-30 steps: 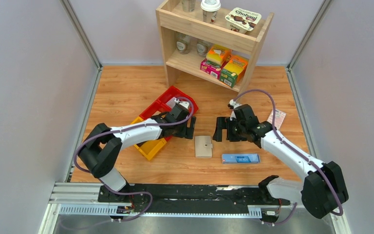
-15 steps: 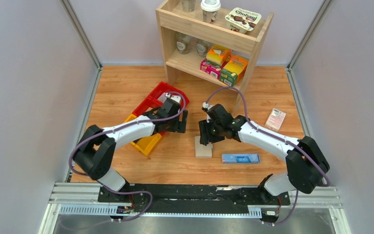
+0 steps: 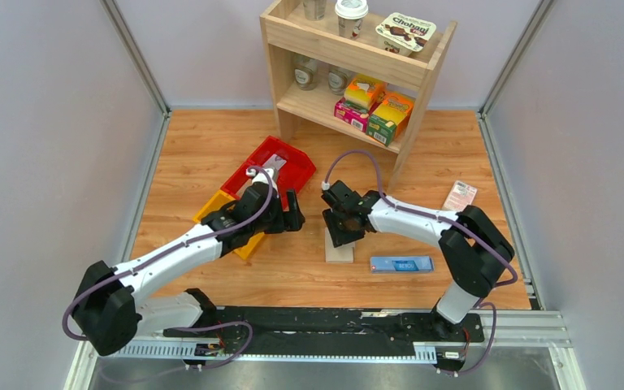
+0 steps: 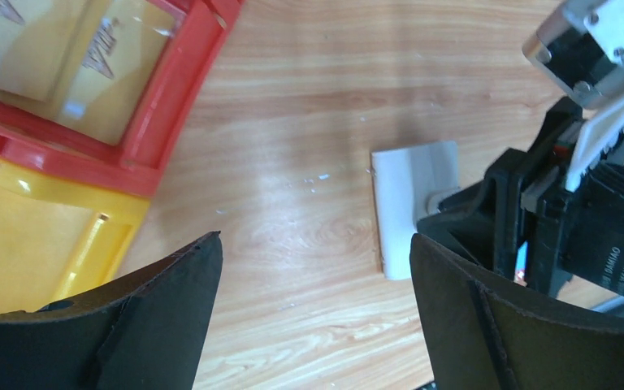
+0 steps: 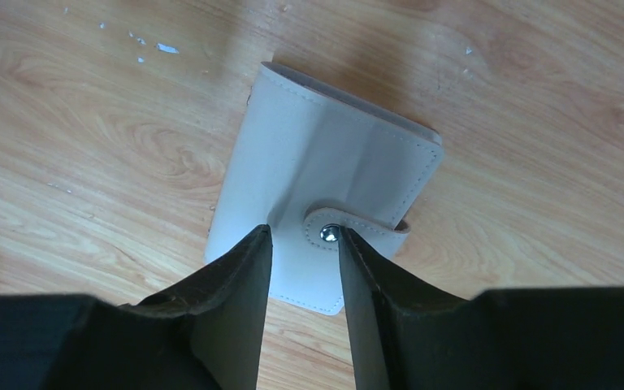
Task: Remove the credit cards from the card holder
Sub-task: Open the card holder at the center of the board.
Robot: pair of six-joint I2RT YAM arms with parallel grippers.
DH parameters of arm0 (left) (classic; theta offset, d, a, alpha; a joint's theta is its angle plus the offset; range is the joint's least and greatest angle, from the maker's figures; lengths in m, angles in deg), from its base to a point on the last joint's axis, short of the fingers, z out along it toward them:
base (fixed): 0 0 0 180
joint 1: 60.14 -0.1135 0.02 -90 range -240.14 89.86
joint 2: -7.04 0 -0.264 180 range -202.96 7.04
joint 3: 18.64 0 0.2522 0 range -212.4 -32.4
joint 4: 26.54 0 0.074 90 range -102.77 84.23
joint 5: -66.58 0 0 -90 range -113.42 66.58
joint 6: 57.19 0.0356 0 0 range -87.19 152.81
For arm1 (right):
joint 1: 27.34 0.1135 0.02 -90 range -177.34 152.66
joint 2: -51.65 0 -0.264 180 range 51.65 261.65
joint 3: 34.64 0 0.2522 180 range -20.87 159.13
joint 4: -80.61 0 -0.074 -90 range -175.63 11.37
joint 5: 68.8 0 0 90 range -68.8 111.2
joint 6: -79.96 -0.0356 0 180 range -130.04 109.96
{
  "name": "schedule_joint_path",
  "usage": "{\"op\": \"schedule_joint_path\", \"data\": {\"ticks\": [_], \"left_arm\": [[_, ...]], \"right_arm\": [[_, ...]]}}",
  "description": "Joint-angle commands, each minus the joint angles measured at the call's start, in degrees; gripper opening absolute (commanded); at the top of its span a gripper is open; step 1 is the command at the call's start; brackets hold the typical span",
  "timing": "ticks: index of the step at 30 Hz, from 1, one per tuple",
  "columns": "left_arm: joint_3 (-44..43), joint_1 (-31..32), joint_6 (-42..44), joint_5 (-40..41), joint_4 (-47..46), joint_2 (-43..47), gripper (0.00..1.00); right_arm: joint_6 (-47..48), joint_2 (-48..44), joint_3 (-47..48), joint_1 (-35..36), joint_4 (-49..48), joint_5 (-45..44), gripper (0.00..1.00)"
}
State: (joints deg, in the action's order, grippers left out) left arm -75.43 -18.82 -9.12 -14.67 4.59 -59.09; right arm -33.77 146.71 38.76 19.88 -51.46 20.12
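Note:
The card holder (image 3: 340, 248) is a cream bifold lying closed and flat on the wood, its strap fastened by a metal snap (image 5: 329, 234). The credit cards are hidden inside it. My right gripper (image 3: 340, 228) hovers right over the holder (image 5: 333, 162), partly open. Its fingertips (image 5: 260, 244) straddle the strap end, and nothing is pinched between them (image 5: 305, 234). My left gripper (image 3: 291, 214) stands wide open over bare wood just left of the holder (image 4: 410, 191), empty (image 4: 317, 248).
A red bin (image 3: 280, 158) and a yellow bin (image 3: 211, 205) lie behind and under the left arm. A long blue box (image 3: 401, 264) lies right of the holder, a pink-white packet (image 3: 460, 196) further right. A wooden shelf (image 3: 349, 61) with goods stands at the back.
My right arm swung left from beside the holder to directly over it, and its jaws narrowed. My left arm drew back slightly to the left, still open.

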Motion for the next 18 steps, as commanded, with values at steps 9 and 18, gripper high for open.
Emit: {"op": "schedule_joint_path", "data": {"ticks": [9,18], "left_arm": [[-0.74,3.94,-7.46,-4.97,-3.91,-7.43,0.92],[-4.61,5.44,-6.76,-6.64,-4.01,-15.51,0.89]], "right_arm": [[0.17,5.04,0.75,2.08,2.75,-8.85,0.17],[1.67,-0.40,-5.14,-1.77,-10.69,13.79,0.00]]}}
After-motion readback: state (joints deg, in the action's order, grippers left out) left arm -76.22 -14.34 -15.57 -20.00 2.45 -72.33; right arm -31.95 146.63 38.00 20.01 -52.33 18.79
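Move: The card holder lies almost under the right hand's fingertips, its middle about 1 cm to the right and 2 cm below, the strap's snap between the open tips. The blue box is roughly 14 cm to the right of the right hand and 5 cm back. From the left gripper, the card holder's middle is some 8 cm to the right, 4 cm back and 10 cm down; the red bin is about 7 cm to its left and 11 cm ahead, the yellow bin 15 cm left and level with it, both about 10 cm down. Keep the right hand low at the card holder's snap and shut its part-open fingers fully on the strap's end there, shifting no more than about 1 cm. Meanwhile bring the left gripper, fingers kept wide, down about 6 cm and some 4 cm right, easing back a little towards the holder's left side and tipping its fingers some 15 degrees further down. ##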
